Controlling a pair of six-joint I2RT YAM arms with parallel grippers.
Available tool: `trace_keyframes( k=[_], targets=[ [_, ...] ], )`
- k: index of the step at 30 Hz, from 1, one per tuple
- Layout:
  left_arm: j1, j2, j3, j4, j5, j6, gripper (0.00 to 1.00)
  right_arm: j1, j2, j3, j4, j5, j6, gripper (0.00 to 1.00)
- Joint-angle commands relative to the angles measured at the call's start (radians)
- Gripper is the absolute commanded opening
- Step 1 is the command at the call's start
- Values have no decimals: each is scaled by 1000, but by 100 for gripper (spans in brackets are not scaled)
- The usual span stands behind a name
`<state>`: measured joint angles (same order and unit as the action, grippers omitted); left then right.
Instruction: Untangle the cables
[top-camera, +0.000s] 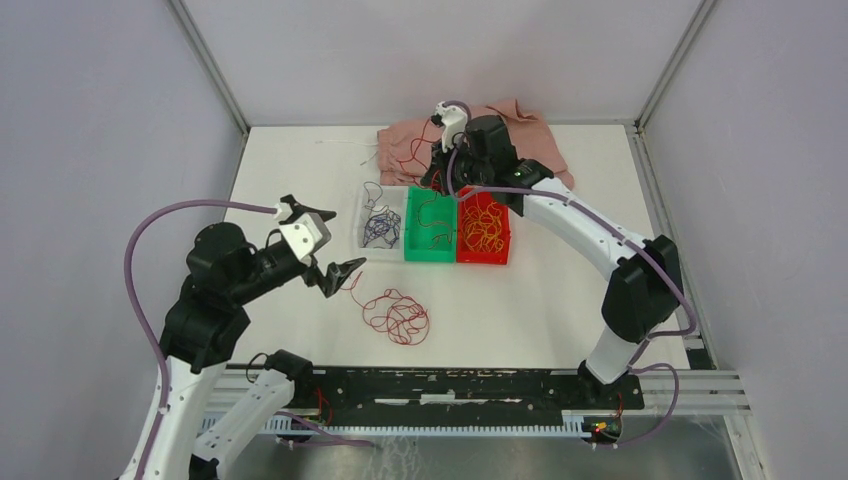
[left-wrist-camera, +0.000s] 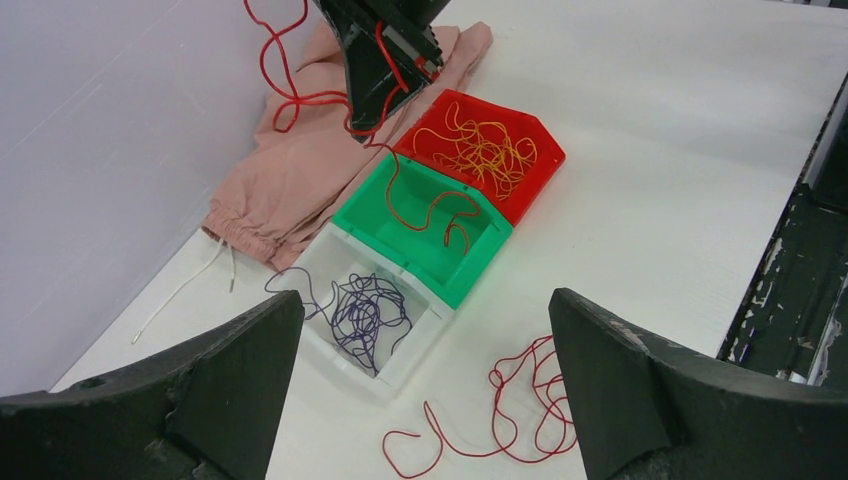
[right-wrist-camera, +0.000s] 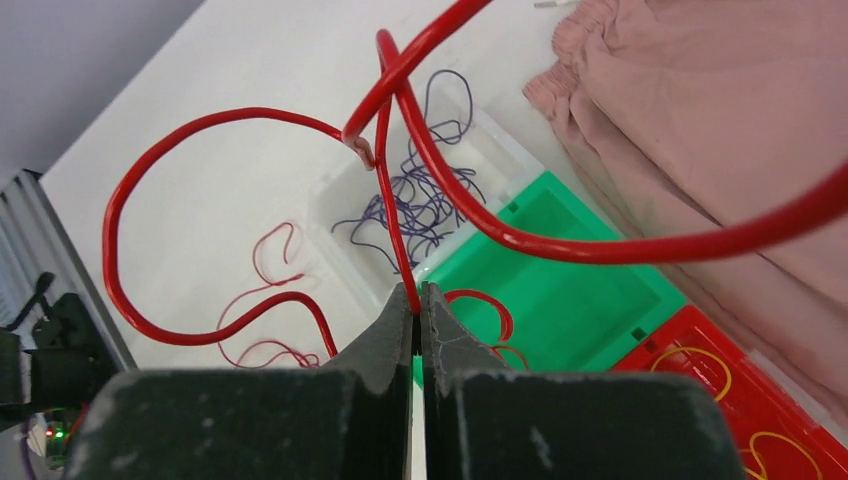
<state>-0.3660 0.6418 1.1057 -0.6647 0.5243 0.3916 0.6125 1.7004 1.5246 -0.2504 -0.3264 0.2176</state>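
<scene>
My right gripper (top-camera: 436, 178) (right-wrist-camera: 415, 295) is shut on a red cable (right-wrist-camera: 580, 248), held above the green bin (top-camera: 430, 253). That cable loops over the pink cloth (top-camera: 405, 155) and trails into the green bin (left-wrist-camera: 430, 210). A second red cable (top-camera: 398, 315) (left-wrist-camera: 520, 400) lies tangled loose on the table. The yellow cable (top-camera: 483, 228) (left-wrist-camera: 485, 150) fills the red bin. The purple-blue cable (top-camera: 380, 228) (left-wrist-camera: 360, 315) lies in the white bin. My left gripper (top-camera: 318, 240) (left-wrist-camera: 425, 330) is open and empty, above the table left of the loose red cable.
The white bin (top-camera: 366, 243), green bin and red bin (top-camera: 485, 257) stand side by side mid-table. A pink cloth (top-camera: 530, 135) with a white drawstring (left-wrist-camera: 190, 285) lies at the back by the wall. A black rail (top-camera: 450, 385) runs along the near edge.
</scene>
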Motion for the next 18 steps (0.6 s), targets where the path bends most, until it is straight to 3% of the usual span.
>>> trace_keyframes(
  k=[1, 6, 12, 18],
  targets=[
    [4, -22, 2, 2, -29, 34, 99, -5, 9, 43, 10, 80, -60, 1],
    [4, -19, 4, 8, -26, 22, 99, -4, 77, 89, -88, 146, -96, 2],
    [4, -10, 20, 2, -35, 26, 99, -4, 128, 70, -189, 203, -40, 24],
    [4, 3, 38, 14, -40, 38, 99, 9, 154, 96, -301, 280, -29, 37]
  ],
)
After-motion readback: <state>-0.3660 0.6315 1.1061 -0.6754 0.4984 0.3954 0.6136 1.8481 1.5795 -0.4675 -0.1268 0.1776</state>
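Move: The green bin, where the red cable hanging from the right fingers is headed, lies about 6 cm ahead of that hand, about level sideways and some 22 cm below. The white bin with the purple cable is 12 cm to the left of the green one, the red bin with the yellow cable about 12 cm to its right. From the left hand, the green bin is roughly 22 cm ahead, 14 cm right and 32 cm down. The red cable, its lower end already in the green bin, is lowered further by the right hand, which sinks about 9 cm while easing some 3 cm to its right. The wrist tips the fingers some 20 degrees steeper towards the bin, and halfway down they begin to part, opening to about a third and letting go of the cable. ##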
